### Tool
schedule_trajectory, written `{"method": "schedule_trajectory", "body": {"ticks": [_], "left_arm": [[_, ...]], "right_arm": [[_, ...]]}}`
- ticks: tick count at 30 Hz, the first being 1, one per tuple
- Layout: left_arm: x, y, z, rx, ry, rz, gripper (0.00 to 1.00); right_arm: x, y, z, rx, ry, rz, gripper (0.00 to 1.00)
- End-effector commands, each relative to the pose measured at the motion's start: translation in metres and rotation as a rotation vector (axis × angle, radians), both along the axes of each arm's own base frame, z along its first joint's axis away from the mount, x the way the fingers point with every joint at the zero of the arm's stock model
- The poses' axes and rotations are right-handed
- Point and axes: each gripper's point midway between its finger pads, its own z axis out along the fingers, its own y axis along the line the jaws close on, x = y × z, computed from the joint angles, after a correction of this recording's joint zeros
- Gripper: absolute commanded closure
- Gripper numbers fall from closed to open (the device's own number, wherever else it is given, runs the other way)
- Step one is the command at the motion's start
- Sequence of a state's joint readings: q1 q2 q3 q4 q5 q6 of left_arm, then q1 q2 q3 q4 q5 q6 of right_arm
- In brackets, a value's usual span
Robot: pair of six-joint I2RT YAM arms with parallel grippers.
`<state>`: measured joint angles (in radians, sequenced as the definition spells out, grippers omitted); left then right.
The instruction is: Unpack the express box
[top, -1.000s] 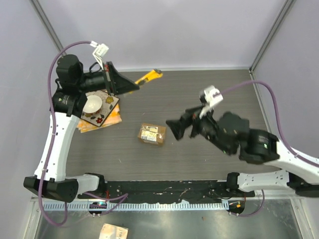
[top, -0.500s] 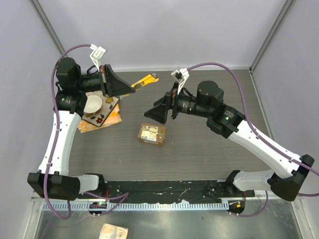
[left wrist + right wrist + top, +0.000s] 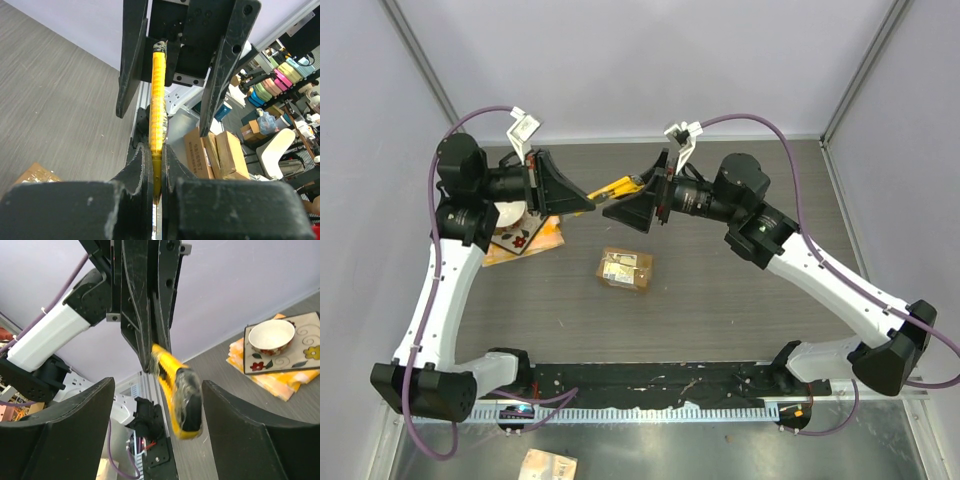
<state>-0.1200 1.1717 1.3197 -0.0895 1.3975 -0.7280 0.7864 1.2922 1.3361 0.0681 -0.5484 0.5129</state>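
The express box (image 3: 626, 269), a small brown parcel with a white label, lies on the table in the middle; its corner shows in the left wrist view (image 3: 34, 173). My left gripper (image 3: 588, 200) (image 3: 156, 156) is shut on one end of a yellow utility knife (image 3: 617, 185) (image 3: 158, 95) and holds it in the air above and behind the box. My right gripper (image 3: 620, 206) (image 3: 156, 390) is open, its two fingers on either side of the knife's free end (image 3: 181, 396) without touching it. Both grippers are well apart from the box.
A patterned square plate with a white bowl (image 3: 510, 212) (image 3: 271, 336) lies on an orange cloth at the back left, under the left arm. Purple cables loop over both arms. The enclosure's walls stand behind and at both sides.
My right arm swung from the right side up and left to the knife. My left gripper carried the knife a little towards the front, meeting the open right gripper.
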Motion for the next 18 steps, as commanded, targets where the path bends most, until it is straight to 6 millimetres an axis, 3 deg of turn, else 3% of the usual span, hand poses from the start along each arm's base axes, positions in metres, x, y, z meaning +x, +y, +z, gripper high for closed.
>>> {"method": "schedule_trajectory", "body": {"ticks": [1,11,18], "left_arm": [[-0.014,-0.003,0.009,-0.011,-0.055,-0.018,1.0],[-0.016,-0.004,0.005,-0.012,-0.051,-0.015,1.0],[-0.027,-0.006,-0.003,-0.011,-0.034,-0.028,1.0]], "right_arm": [[0.002,0.001,0.028,0.132,-0.045,0.009,0.27],[0.005,0.013,0.022,0.183,-0.003,0.049,0.51],[0.01,0.005,0.02,0.229,0.005,-0.007,0.64]]}}
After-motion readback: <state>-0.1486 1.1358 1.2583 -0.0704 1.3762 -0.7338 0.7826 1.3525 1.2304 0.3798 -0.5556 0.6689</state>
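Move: The left fingers still pinch the utility knife by its thin front end, its middle about 5 cm to that hand's right and 2 cm ahead, level. The open right hand already straddles the handle: the knife's middle lies some 2 cm ahead and 1 cm to its right, level. Some 40 cm below the right hand, the box is about 12 cm ahead and 2 cm left; the tray with the bowl is 28 cm ahead, 31 cm left. Left and forward, only about 2 cm in all, the right hand slides farther along the knife's handle towards the left fingertips, lifting about 1 cm and then sinking back as its fingertips tip up by some 10 degrees. Its wide-open fingers close to about half that gap around the handle; firm contact can't be made out. The left hand keeps its pinch, easing back and then down, about 1 cm each. ##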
